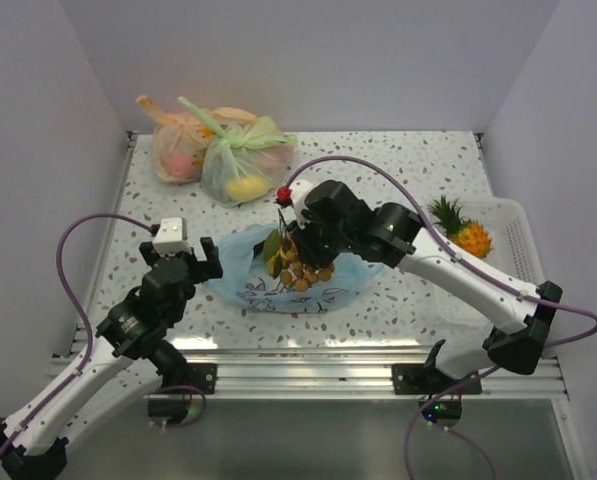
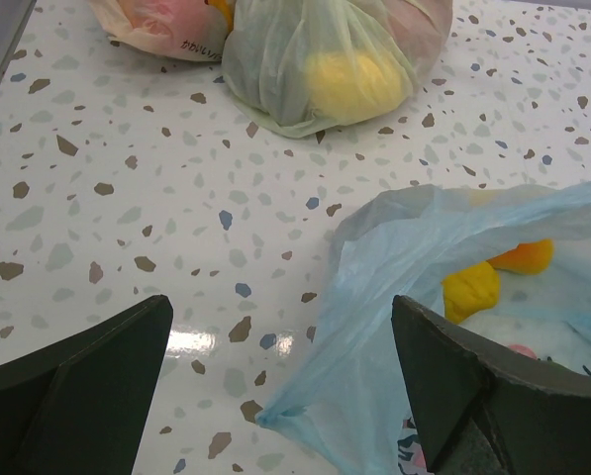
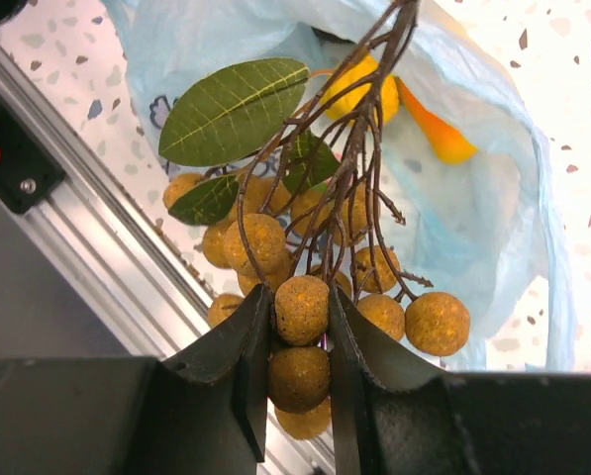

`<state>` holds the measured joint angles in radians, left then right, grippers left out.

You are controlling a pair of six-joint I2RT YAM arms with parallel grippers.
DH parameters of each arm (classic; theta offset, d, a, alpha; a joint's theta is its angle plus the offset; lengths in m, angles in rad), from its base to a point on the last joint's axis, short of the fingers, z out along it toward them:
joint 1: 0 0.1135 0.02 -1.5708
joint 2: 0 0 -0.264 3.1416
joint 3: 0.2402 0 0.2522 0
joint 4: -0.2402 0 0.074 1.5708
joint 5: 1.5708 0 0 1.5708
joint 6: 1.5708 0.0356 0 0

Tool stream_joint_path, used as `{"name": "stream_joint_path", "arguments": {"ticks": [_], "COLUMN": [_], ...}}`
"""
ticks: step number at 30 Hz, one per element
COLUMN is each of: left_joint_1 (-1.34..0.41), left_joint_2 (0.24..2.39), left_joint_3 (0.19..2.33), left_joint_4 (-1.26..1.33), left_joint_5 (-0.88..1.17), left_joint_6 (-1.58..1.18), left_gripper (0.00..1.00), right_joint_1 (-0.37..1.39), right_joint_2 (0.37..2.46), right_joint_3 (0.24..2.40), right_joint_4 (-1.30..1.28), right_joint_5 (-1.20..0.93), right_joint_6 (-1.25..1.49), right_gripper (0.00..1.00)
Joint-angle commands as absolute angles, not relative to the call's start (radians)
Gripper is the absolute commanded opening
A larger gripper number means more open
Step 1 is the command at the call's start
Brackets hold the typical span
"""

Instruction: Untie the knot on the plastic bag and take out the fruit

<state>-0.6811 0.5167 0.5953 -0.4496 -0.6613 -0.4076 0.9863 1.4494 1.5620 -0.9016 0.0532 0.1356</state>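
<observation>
The light blue plastic bag (image 1: 240, 268) lies flat on the table with its mouth open (image 3: 493, 228); its knot is out of view. My right gripper (image 1: 296, 245) (image 3: 300, 302) hangs over the bag, shut on the bunch of tan berries (image 1: 303, 272) (image 3: 256, 242), whose leaves and twigs dangle above the opening. A yellow piece (image 3: 359, 91) (image 2: 471, 289) and an orange piece (image 3: 436, 137) rest inside the bag. My left gripper (image 1: 184, 266) (image 2: 280, 307) stands open at the bag's left edge, holding nothing. The pineapple (image 1: 466, 233) lies in the white tray (image 1: 513, 250).
A green bag (image 1: 240, 165) (image 2: 315, 59) and an orange bag (image 1: 178, 150) (image 2: 156, 25) of fruit sit tied at the back left. An aluminium rail (image 1: 308, 375) (image 3: 107, 228) runs along the near edge. White walls close in three sides.
</observation>
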Motion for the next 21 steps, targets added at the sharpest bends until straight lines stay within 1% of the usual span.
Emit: {"name": "stream_joint_path", "arguments": {"ticks": [1,6,9,10,12,15,19,21], "left_joint_1": [-0.676,-0.677,-0.676,-0.676,-0.677,-0.676,-0.676,-0.678], "left_joint_2": [0.512,0.514,0.515,0.515,0.514,0.512,0.506,0.502], "left_joint_3": [0.592,0.592,0.594,0.592,0.592,0.595,0.595,0.594], "left_joint_4": [-0.402,-0.4,-0.4,-0.4,-0.4,-0.4,-0.399,-0.399], "left_joint_5": [-0.68,-0.677,-0.672,-0.672,-0.67,-0.666,-0.655,-0.652], "left_joint_6": [-0.399,-0.399,-0.399,-0.399,-0.4,-0.397,-0.393,-0.393], "left_gripper": [0.98,0.98,0.98,0.98,0.98,0.98,0.98,0.98], "right_joint_1": [0.988,0.953,0.832,0.762,0.695,0.519,0.387,0.315], "right_joint_2": [1.37,1.309,1.261,1.25,1.212,1.158,1.111,1.089], "right_joint_3": [1.617,1.624,1.605,1.589,1.542,1.467,1.366,1.338], "right_joint_4": [-1.003,-1.032,-1.023,-1.013,-0.983,-0.931,-0.865,-0.835], "right_joint_5": [0.026,0.249,0.354,0.389,0.454,0.569,0.69,0.701], "right_joint_6": [0.095,0.098,0.12,0.127,0.143,0.163,0.175,0.19], "right_gripper": [0.0,0.0,0.0,0.0,0.0,0.0,0.0,0.0]}}
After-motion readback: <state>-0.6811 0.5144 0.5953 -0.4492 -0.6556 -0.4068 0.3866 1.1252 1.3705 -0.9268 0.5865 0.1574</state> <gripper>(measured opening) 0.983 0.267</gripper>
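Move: The longan bunch is already held in the right gripper over the blue bag, whose middle lies about 7 cm ahead and 22 cm below. Its goal, the white basket, is centred roughly 44 cm to the right, 10 cm ahead and 22 cm below. The pineapple in the basket lies some 39 cm right and 14 cm ahead; the yellow fruit in the bag is 11 cm ahead, 5 cm left. From the left gripper, the basket is about 67 cm right, 8 cm ahead. Keep the right gripper's pinch on the longan bunch and swing it fast to the right from over the blue bag towards the white basket, nearly 30 cm across. Lift about 5 cm early on and reach some 8 cm forward, while turning the wrist clockwise by nearly 60 degrees so the fingers point straight ahead and less steeply down. ##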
